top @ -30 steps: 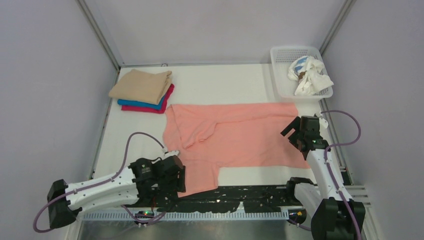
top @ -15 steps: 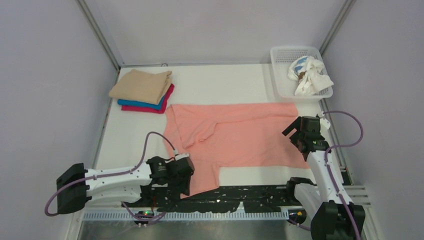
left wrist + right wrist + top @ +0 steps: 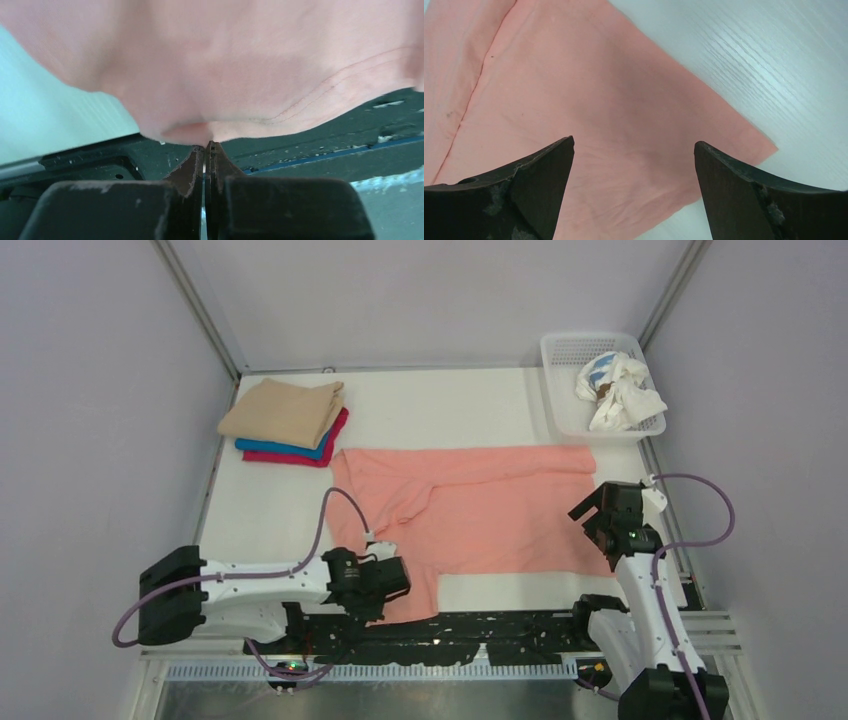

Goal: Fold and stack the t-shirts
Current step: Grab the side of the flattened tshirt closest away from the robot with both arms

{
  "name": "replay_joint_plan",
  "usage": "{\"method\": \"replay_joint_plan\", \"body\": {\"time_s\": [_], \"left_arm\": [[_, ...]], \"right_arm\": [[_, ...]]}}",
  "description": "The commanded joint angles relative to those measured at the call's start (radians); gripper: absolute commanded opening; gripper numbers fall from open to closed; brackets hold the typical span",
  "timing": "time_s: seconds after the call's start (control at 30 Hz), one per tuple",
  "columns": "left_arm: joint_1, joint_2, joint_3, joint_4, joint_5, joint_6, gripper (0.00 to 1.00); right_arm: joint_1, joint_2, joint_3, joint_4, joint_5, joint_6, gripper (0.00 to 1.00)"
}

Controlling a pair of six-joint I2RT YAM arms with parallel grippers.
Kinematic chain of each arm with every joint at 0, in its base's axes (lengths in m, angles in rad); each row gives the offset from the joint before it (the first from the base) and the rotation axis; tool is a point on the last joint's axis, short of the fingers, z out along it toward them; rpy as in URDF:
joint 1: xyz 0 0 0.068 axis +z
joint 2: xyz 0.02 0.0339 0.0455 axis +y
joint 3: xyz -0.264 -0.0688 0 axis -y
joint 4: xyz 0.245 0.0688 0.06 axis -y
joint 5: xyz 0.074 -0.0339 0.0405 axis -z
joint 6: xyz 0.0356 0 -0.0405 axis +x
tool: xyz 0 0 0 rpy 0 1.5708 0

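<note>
A salmon-pink t-shirt [image 3: 480, 510] lies spread flat across the middle of the white table, with one sleeve hanging toward the near edge. My left gripper [image 3: 400, 580] sits at that near sleeve, shut on its hem. In the left wrist view the cloth [image 3: 250, 65] puckers right at the closed tips [image 3: 206, 146]. My right gripper [image 3: 590, 515] hovers open over the shirt's right near corner, and that corner [image 3: 589, 110] shows just past the right finger. At the back left the tan t-shirt [image 3: 283, 410] lies folded on top of the blue one [image 3: 290, 450] and the magenta one [image 3: 335, 435].
A white mesh basket [image 3: 600, 345] at the back right holds crumpled white cloth [image 3: 618, 390]. A black strip [image 3: 480, 625] runs along the table's near edge under the sleeve. Grey walls close in on both sides.
My left arm has reached to the right along the near edge and its gripper has closed on the sleeve hem. My right gripper has drifted slightly down and right, still open.
</note>
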Motion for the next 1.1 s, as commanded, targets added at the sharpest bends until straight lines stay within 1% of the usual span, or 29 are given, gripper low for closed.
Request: {"method": "replay_joint_plan", "body": {"time_s": [0.0, 0.1, 0.17, 0.23, 0.33, 0.47, 0.57, 0.7, 0.8, 0.9, 1.0, 1.07], "left_arm": [[-0.002, -0.119, 0.032, 0.067, -0.118, 0.149, 0.0], [0.004, -0.193, 0.022, 0.128, -0.115, 0.22, 0.0], [0.006, -0.245, -0.013, 0.174, -0.095, 0.245, 0.0], [0.017, -0.29, -0.052, 0.22, -0.085, 0.268, 0.0], [0.06, -0.339, -0.077, 0.241, -0.052, 0.305, 0.0], [0.079, -0.397, -0.093, 0.235, -0.035, 0.334, 0.0], [0.084, -0.429, -0.105, 0.238, -0.031, 0.345, 0.0], [0.103, -0.439, -0.106, 0.236, -0.031, 0.364, 0.0], [0.119, -0.436, -0.1, 0.236, -0.021, 0.383, 0.0], [0.137, -0.433, -0.1, 0.24, -0.009, 0.394, 0.0], [0.156, -0.433, -0.1, 0.24, 0.0, 0.402, 0.0], [0.166, -0.433, -0.099, 0.244, 0.004, 0.408, 0.0]], "right_arm": [[-0.005, -0.131, -0.023, -0.145, 0.054, 0.119, 0.95], [-0.005, -0.224, -0.06, -0.191, 0.077, 0.198, 0.95], [-0.005, -0.252, -0.062, -0.224, 0.135, 0.244, 0.95], [-0.005, -0.258, -0.08, -0.223, 0.159, 0.3, 0.95], [-0.01, -0.218, -0.103, -0.185, 0.094, 0.345, 0.95], [-0.038, -0.112, -0.119, -0.168, 0.12, 0.339, 0.95], [-0.065, -0.135, -0.137, -0.173, 0.131, 0.347, 0.95], [-0.103, -0.233, -0.168, -0.21, 0.134, 0.375, 0.95], [-0.121, -0.282, -0.166, -0.228, 0.136, 0.349, 0.95], [-0.134, -0.255, -0.174, -0.227, 0.133, 0.393, 0.95], [-0.147, -0.182, -0.182, -0.197, 0.122, 0.407, 0.95], [-0.149, -0.164, -0.181, -0.178, 0.127, 0.414, 0.98]]}}
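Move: The left hand has already shut on the near-left part of the sleeve's cuff edge. From it, the cuff's other corner lies about 13 cm right and 1 cm ahead, and the corner where sleeve meets bottom edge some 13 cm right and 9 cm ahead. The open right hand hovers roughly 6 cm above the shirt; the near-right corner lies about 9 cm back and 7 cm to its right, the far-right corner about 14 cm ahead and 4 cm right. Keeping its pinch on the cuff edge, the left hand lifts the cloth about 5 cm while drawing it some 5 cm forward over the shirt, tilting the fingertips forward. The wide-open right hand pulls back about 7 cm and sinks 5 cm, with a brief rise on the way, turning some 30 degrees clockwise towards the near-right corner until its fingers straddle the near edge. ##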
